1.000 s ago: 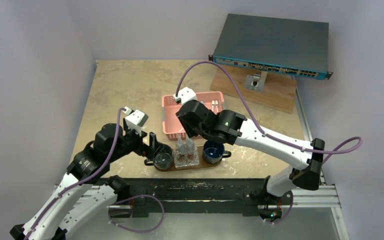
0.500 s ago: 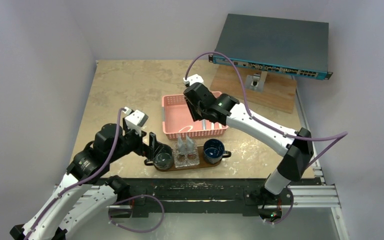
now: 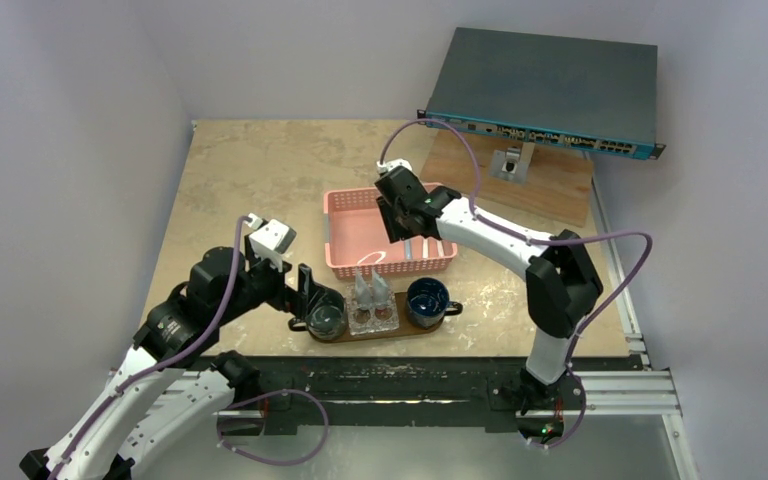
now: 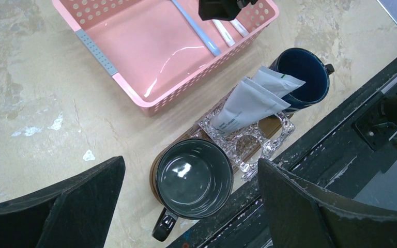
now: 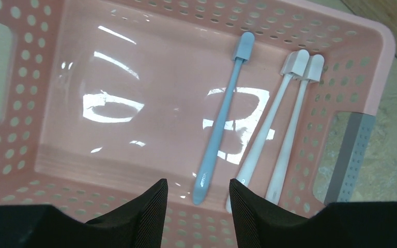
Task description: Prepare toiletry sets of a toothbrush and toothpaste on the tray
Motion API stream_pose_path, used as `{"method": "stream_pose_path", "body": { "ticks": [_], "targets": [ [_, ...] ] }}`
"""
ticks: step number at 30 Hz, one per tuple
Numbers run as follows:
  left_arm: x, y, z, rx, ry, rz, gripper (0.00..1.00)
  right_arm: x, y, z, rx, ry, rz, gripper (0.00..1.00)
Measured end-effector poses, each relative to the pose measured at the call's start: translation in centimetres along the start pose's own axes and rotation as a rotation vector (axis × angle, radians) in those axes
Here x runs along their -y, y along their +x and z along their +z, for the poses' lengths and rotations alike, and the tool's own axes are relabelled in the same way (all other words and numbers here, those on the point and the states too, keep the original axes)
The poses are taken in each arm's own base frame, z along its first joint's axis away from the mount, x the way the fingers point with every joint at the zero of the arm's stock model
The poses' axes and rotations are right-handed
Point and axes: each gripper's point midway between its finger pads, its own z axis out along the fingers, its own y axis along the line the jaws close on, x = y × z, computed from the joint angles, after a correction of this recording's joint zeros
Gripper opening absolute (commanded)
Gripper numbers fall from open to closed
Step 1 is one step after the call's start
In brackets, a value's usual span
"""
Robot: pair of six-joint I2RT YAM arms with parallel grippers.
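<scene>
The blue-grey toothbrush (image 5: 222,119) lies flat in the pink basket (image 5: 387,46), beside two white toothbrushes (image 5: 281,134). My right gripper (image 5: 197,188) hovers open just above the blue handle's end, gripping nothing. From above, the right gripper (image 3: 400,212) is over the basket (image 3: 345,215). The brown tray (image 3: 400,330) carries a dark grey mug (image 4: 194,178), a clear holder with two toothpaste tubes (image 4: 250,101) leaning in it, and a blue mug (image 4: 305,75). My left gripper (image 4: 190,165) stands wide open above the grey mug, empty.
A network switch (image 3: 545,85) rests on a wooden board (image 3: 550,190) at the back right. A black rail (image 3: 410,380) runs along the table's near edge, right in front of the tray. Walls close in on the left and back.
My right arm swung from above the tray back over the basket, and its jaws opened wider. The left arm has not moved.
</scene>
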Motion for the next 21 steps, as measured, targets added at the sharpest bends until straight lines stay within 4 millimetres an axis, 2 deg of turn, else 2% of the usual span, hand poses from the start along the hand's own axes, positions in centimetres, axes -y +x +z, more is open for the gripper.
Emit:
{"method": "stream_pose_path", "body": {
  "ticks": [4, 10, 21],
  "targets": [
    [0.0, 0.0, 0.0, 0.000, -0.002, 0.000, 1.00, 0.4, 1.3, 2.5, -0.039, 0.005, 0.015, 0.49],
    [-0.1, 0.0, 0.1, -0.002, -0.004, 0.000, 1.00, 1.1, 2.3, 5.7, -0.072, 0.013, 0.041, 0.49],
    [-0.2, 0.1, 0.2, -0.011, -0.009, -0.001, 1.00, 1.7, 3.7, 8.9, -0.112, -0.006, 0.073, 0.44]
  ]
}}
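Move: The right hand, holding nothing and half open, hangs over the pink basket; the blue toothbrush lies on the basket floor about 5 cm ahead, 1 cm to the right and roughly 12 cm below. Two white toothbrushes lie level with the blue one, some 4 and 7 cm to its right. The basket's middle is about 5 cm ahead of the hand and 3 cm to its left. From the left hand the blue toothbrush is some 23 cm ahead, 20 cm right and 22 cm below. The right hand sinks about 9 cm into the basket towards the blue toothbrush, easing off as it gets low, while it reaches some 3.5 cm forward and drifts a little to the right. The wrist tips the fingers more steeply down by roughly 5 degrees, and they stay about half open, ending just above the handle with one finger to either side and the two white toothbrushes to their right. ##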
